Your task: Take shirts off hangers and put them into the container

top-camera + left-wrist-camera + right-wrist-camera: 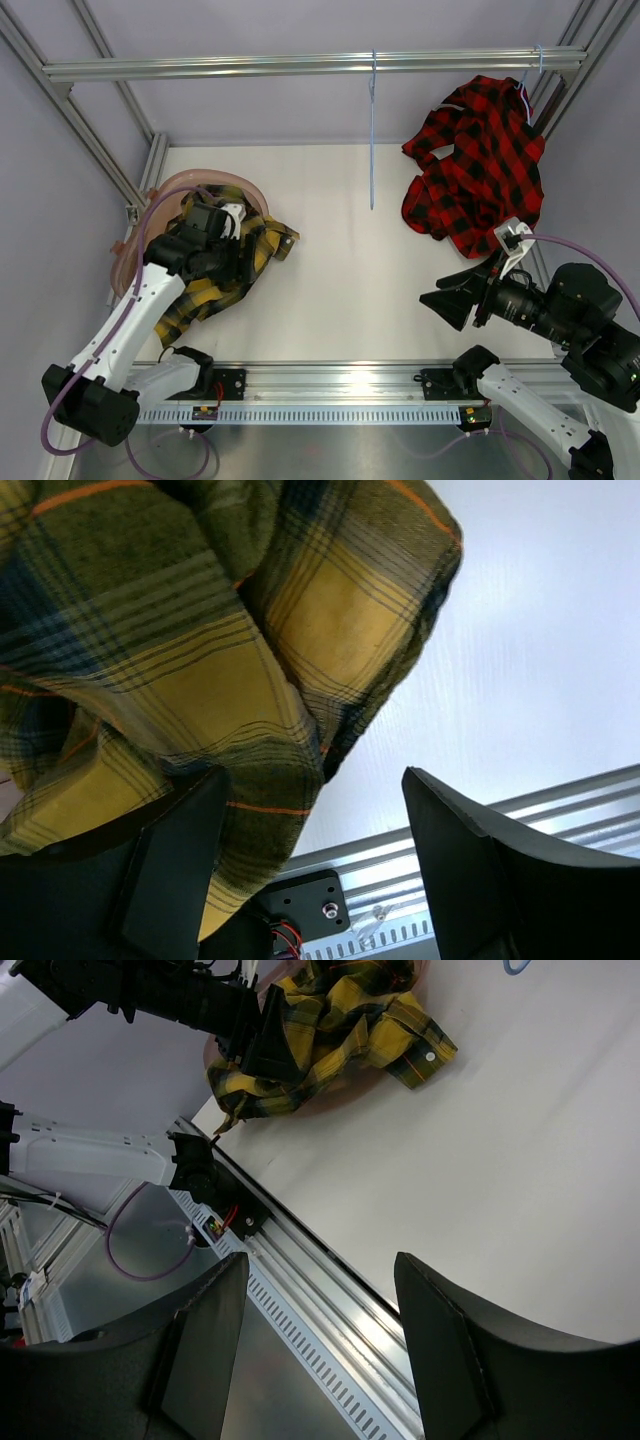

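The yellow-and-black plaid shirt [215,290] [200,630] [340,1020] lies crumpled over the pinkish oval container [190,178] at the left, one sleeve spilling onto the table. My left gripper [228,262] [312,775] hovers just over it, open; fabric drapes against its left finger. The red-and-black shirt [480,165] hangs bunched on a light-blue hanger [527,88] at the right end of the rail. A second light-blue hanger [371,130] hangs bare from the middle of the rail. My right gripper [447,297] [320,1260] is open and holds nothing, below the red shirt.
The silver frame rail [250,66] crosses the back, with slanted struts at both sides. A slotted metal rail [330,385] [330,1320] and the arm bases line the near edge. A white tabletop [350,280] lies between the two shirts.
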Motion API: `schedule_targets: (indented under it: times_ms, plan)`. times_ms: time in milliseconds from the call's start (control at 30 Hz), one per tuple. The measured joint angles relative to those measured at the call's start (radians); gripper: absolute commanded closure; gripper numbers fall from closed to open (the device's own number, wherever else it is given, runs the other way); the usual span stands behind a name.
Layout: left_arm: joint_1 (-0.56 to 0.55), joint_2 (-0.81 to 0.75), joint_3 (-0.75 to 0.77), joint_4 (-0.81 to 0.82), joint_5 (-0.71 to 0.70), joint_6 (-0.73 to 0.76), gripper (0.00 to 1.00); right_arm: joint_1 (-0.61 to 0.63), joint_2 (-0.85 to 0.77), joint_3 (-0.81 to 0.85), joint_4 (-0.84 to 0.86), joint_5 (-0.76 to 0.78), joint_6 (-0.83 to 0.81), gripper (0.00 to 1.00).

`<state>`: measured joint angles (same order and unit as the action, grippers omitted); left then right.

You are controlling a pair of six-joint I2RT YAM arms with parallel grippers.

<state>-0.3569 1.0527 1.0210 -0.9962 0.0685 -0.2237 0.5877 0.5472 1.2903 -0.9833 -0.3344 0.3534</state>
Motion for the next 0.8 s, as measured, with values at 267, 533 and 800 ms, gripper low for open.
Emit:
schedule_targets:
  times_ms: [267, 533, 800]
  plan:
    - [-0.005, -0.021, -0.018, 0.047, -0.148, -0.055, 0.27, 0.000, 0.000, -0.028, 0.026, -0.009, 0.002, 0.31]
    - [-0.006, 0.068, -0.018, 0.095, -0.253, -0.092, 0.26, 0.000, -0.013, -0.032, 0.025, -0.012, 0.002, 0.31]
    - [0.031, 0.217, -0.004, 0.129, -0.289, -0.122, 1.00, 0.000, -0.027, -0.032, 0.017, -0.010, 0.002, 0.31]
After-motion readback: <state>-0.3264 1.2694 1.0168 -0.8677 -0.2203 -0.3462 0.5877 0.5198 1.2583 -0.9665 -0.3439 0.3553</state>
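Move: The yellow plaid shirt lies heaped in and over the pink container; the fold to be gripped is about 5 cm ahead of the left hand, 4 cm to its left and 5 cm below. The container's middle is roughly 7 cm ahead and 11 cm left. The overhanging cuff lies some 7 cm ahead and 6 cm right, the trailing hem about 10 cm back and 15 cm left. From the right hand, the fold is about 17 cm ahead, 40 cm left and well below. Over the yellow shirt, the open left hand glides level, forward and to the left, then dips about 4 cm into the heap while still going forward, some 5 cm in all. It turns counter-clockwise by roughly 15 degrees, its left side rising a little, and at the bottom the fingers snap from wide open to shut, pinching a fold of the cloth. ##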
